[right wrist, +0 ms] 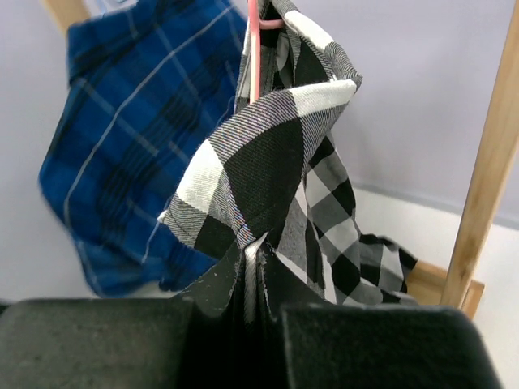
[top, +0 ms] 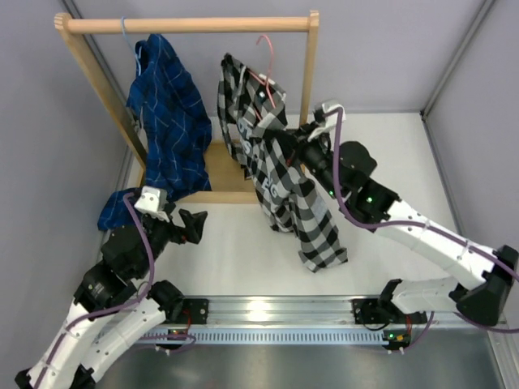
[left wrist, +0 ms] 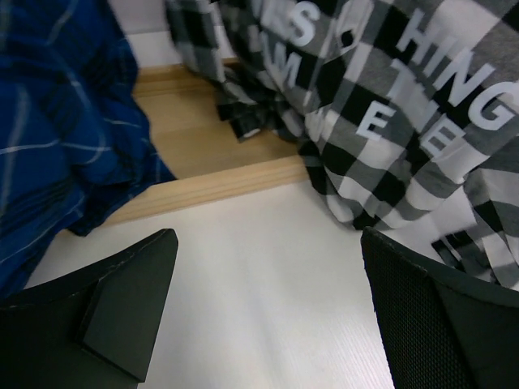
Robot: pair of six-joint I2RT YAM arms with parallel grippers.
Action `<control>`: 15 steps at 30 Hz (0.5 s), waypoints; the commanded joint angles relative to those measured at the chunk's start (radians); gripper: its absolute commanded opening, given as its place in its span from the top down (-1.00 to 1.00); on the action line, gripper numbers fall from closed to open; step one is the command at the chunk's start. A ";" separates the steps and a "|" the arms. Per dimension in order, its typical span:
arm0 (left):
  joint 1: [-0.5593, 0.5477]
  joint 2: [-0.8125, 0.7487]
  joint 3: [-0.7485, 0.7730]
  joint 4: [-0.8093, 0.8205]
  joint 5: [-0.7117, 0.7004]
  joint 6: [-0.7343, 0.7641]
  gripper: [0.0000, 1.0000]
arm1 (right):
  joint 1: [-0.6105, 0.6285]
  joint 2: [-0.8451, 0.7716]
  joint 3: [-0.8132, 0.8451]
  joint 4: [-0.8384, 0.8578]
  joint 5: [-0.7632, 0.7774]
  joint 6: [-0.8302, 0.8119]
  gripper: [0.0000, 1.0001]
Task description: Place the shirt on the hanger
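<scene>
The black-and-white check shirt point(top: 280, 174) is on the pink wire hanger point(top: 267, 58), just below the wooden rail and not yet hooked on it, and trails down onto the table. My right gripper point(top: 302, 139) is shut on a fold of the shirt near its upper part; in the right wrist view the cloth point(right wrist: 268, 154) is pinched between the jaws, with the hanger wire point(right wrist: 254, 49) just above. My left gripper point(top: 197, 224) is open and empty, well above the table, to the left of the shirt's hanging part point(left wrist: 405, 105).
A blue plaid shirt point(top: 168, 113) hangs at the left of the wooden rack point(top: 186, 25) and spills onto the table. The rack's base board point(left wrist: 211, 174) lies ahead of the left gripper. Grey walls close in left, back and right.
</scene>
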 commanded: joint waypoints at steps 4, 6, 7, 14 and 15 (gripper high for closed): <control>0.169 -0.058 -0.023 0.080 -0.051 -0.035 -0.97 | 0.007 0.159 0.295 0.093 0.171 0.002 1.00; 0.195 -0.066 -0.030 0.086 -0.034 -0.032 -0.96 | 0.008 0.197 0.331 0.067 0.256 0.008 1.00; 0.197 -0.069 -0.030 0.086 -0.031 -0.034 -0.97 | 0.010 0.211 0.357 0.064 0.280 0.008 1.00; 0.200 -0.068 -0.036 0.086 -0.004 -0.042 -0.97 | 0.018 0.398 0.582 -0.132 0.379 0.060 1.00; 0.198 -0.069 -0.036 0.086 0.001 -0.042 -0.96 | 0.024 0.409 0.596 -0.144 0.395 0.064 1.00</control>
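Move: The closed right gripper already holds the black-and-white shirt and its pink hanger. The spot on the rack rod they are going to is about 20 cm ahead of that hand, 5 cm left and some 12 cm above. The rack's right post tops out about 20 cm ahead, 4 cm right and 10 cm up; the blue shirt hangs some 32 cm left, 17 cm ahead and 14 cm lower. From the left hand, the rod spot is roughly 30 cm ahead, 23 cm right and 25 cm up. Keep the right fingers pinched on the shirt and hanger and carry them forward about 8 cm and up 5 to 6 cm towards the rod, slowing after the start and swinging the hand some 15 degrees clockwise so the hook comes up to the rod just left of the right post. Draw the open, empty left gripper about 4 cm left, turning it counter-clockwise. ##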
